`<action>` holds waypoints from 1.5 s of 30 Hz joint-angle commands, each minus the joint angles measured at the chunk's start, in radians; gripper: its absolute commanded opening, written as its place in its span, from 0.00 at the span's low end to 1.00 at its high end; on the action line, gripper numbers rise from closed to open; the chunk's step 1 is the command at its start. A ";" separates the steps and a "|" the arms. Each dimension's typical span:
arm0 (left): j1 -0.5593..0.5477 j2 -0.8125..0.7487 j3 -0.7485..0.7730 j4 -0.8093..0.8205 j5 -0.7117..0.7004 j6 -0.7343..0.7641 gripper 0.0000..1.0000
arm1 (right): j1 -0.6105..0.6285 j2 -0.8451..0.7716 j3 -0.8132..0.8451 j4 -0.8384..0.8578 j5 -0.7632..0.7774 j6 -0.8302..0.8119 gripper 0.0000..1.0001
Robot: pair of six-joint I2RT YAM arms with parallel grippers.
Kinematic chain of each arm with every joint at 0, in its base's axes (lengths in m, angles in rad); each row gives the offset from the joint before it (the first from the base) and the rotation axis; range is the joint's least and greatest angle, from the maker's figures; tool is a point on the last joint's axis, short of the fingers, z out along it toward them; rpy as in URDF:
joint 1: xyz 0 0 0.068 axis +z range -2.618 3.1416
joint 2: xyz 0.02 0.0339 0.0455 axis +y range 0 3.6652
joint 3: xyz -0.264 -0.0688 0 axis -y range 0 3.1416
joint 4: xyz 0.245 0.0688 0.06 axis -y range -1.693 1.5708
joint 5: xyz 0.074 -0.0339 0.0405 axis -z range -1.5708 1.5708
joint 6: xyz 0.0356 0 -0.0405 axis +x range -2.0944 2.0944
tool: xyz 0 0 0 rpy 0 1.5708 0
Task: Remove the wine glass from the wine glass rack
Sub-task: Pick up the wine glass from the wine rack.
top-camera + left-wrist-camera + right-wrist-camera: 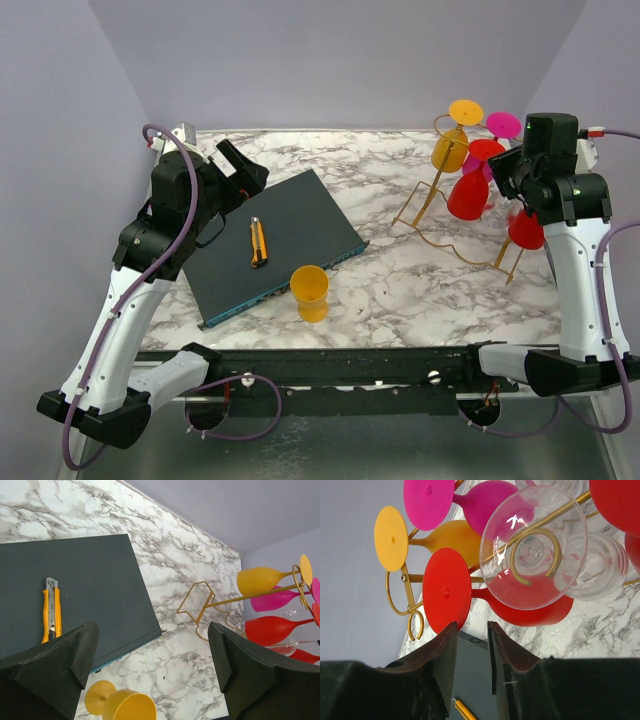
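The gold wire wine glass rack [428, 205] stands at the back right, also seen in the left wrist view [200, 605] and the right wrist view [400, 597]. Upside-down wine glasses hang from it: yellow [450, 150], pink [485, 505], red [468, 195], a second red [526, 230] and a clear one [510, 530]. My right gripper [471, 625] is at the rack's right side, just below the red glass's foot [447, 592]. Its jaws stand narrowly apart with nothing between them. My left gripper [152, 630] hangs wide open and empty over the left side [240, 165], far from the rack.
A dark mat [300, 215] lies left of centre with a yellow utility knife [258, 243] on it. A yellow glass [310, 292] stands on the marble table beside the mat's near right corner. Walls close in behind and to the right of the rack.
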 commanded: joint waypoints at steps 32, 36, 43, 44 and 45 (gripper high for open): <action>0.006 0.018 0.020 0.033 0.026 -0.001 0.99 | -0.005 0.028 0.007 0.066 0.066 0.011 0.21; 0.006 0.020 0.019 0.034 0.029 -0.002 0.99 | -0.005 0.025 0.006 0.067 0.053 0.007 0.12; 0.006 0.020 0.018 0.036 0.032 -0.007 0.99 | -0.005 0.009 0.020 0.055 0.035 0.006 0.05; 0.006 0.021 0.019 0.035 0.033 -0.008 0.99 | -0.005 0.005 0.022 0.052 0.037 0.008 0.05; 0.006 0.020 0.018 0.035 0.033 -0.009 0.99 | -0.005 -0.001 0.023 0.051 0.037 0.008 0.05</action>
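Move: The red wine glass hangs foot up. The middle of its foot is about 4 cm ahead of the right hand and 1 cm to its left, roughly level with the fingers. At much the same height, the yellow glass's foot is some 11 cm ahead and 5 cm left, the magenta one about 9 cm ahead and 2 cm right, and a clear foot some 7 cm straight right. From the left hand, the red foot lies roughly 43 cm right and 7 cm ahead, about level. Forward and only slightly up, the right hand eases about 1.5 cm to the near rim of the red wine glass's foot, its wrist almost unturned. The part-open fingers close little at first. Once the forward creep has nearly stopped, they shut almost fully, pinching the thin rim between their tips. ##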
